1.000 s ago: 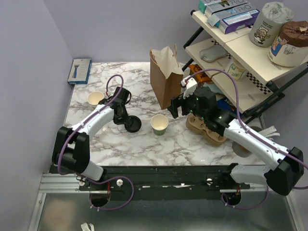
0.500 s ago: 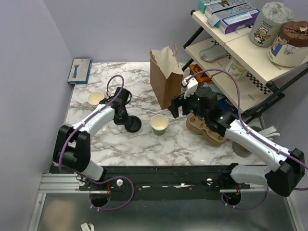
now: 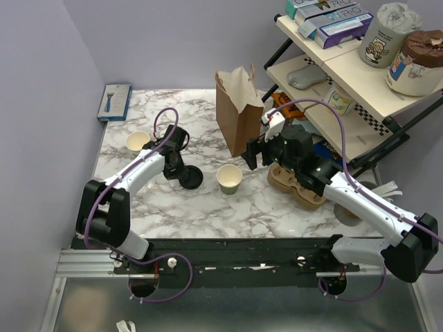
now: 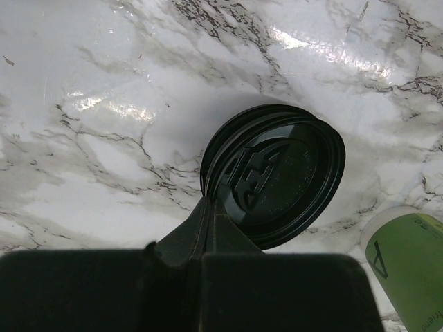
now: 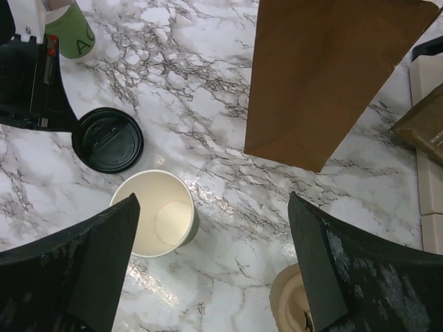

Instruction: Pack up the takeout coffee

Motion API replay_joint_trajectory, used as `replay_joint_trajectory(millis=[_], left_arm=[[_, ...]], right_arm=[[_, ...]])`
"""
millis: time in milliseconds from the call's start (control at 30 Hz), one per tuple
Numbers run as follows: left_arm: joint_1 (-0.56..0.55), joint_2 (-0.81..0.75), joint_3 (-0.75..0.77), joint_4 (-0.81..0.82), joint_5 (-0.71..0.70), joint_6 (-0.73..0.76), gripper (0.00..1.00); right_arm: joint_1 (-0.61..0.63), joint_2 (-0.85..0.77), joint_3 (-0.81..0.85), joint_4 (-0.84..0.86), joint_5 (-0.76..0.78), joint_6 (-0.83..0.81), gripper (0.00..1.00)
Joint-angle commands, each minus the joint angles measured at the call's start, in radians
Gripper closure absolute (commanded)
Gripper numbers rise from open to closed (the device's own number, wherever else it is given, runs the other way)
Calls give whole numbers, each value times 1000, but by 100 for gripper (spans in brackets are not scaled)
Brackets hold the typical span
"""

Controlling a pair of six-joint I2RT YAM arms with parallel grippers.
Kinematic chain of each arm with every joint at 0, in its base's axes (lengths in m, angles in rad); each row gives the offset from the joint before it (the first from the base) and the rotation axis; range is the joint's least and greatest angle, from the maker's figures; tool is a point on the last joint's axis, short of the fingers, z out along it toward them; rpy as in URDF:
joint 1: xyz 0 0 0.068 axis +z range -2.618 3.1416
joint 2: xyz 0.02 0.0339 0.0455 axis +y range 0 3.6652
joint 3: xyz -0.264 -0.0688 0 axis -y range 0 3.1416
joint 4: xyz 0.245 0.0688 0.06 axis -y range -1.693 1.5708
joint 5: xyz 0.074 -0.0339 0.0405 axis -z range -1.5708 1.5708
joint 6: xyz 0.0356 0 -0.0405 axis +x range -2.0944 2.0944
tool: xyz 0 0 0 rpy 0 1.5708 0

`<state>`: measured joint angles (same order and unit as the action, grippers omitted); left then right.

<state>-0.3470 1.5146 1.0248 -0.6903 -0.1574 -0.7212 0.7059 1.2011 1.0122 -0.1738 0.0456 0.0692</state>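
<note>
A round black lid [image 3: 192, 178] [image 4: 277, 176] [image 5: 108, 140] lies on the marble table. My left gripper [image 3: 180, 168] [image 4: 209, 202] is shut on the lid's near rim. Just right of the lid, a light-green paper cup [image 3: 229, 178] [image 5: 156, 214] [image 4: 405, 266] stands open, cream inside. A second open green cup [image 3: 138, 140] [image 5: 69, 28] stands at the far left. No lidded takeout coffee is in view. My right gripper [image 3: 250, 153] [image 5: 213, 204] hangs open above the table between the middle cup and the brown paper bag [image 3: 237, 111] [image 5: 332, 76], holding nothing.
A brown moulded-pulp cup tray [image 3: 296, 187] [image 5: 294, 304] lies under my right arm. A shelf rack [image 3: 346, 76] with boxes and tubs stands at the right. A blue box [image 3: 115, 102] lies at the table's back left corner.
My left gripper's fingers have closed on the lid's rim. The arms, the cups and the bag stay where they were.
</note>
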Motion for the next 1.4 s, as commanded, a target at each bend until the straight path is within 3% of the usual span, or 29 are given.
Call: replay_joint_trajectory(millis=[0, 300, 667, 733, 800, 867, 1367], left_arm=[[0, -43, 26, -14, 47, 17, 100], [-1, -106, 6, -1, 39, 9, 100], [0, -68, 3, -17, 45, 11, 100], [0, -56, 11, -26, 39, 11, 93], [0, -30, 18, -40, 41, 19, 79], [0, -25, 9, -35, 48, 22, 73], [2, -8, 9, -38, 33, 20, 75]], right_arm=[[7, -6, -11, -6, -27, -8, 3], [7, 14, -7, -4, -69, -11, 4], [20, 57, 19, -7, -102, -45, 5], [21, 58, 17, -12, -95, -48, 5], [21, 58, 14, -12, -84, -49, 5], [23, 55, 14, -12, -84, -49, 5], [23, 64, 11, -16, -70, -51, 5]])
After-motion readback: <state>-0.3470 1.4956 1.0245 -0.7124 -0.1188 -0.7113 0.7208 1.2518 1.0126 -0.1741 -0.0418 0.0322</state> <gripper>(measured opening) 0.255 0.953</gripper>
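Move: The black lids lie by the left hand's shut fingertips, their middle some 4 cm to the right, 1 cm ahead and 1 cm below. From that hand the empty cup stands about 16 cm right and 2 cm back, the filled cup 14 cm left and 8 cm ahead. The empty cup is some 6 cm left of the right hand, 2 cm back and 14 cm below; from that hand the lids lie 18 cm left and 1 cm ahead, the paper bag 14 cm straight ahead. With its fingers still shut at the lids' left rim, the left hand rises straight up by nearly 3 cm, pauses, then sinks about 2 cm back towards the same rim while its fingers part to roughly a quarter of their range, ending slightly behind where it began with the two tips close to the edge. Meanwhile the right hand, staying wide open, eases about 2 cm left and 2 cm down with a little drawing back, turning slightly counter-clockwise towards the empty cup, and then holds still. ##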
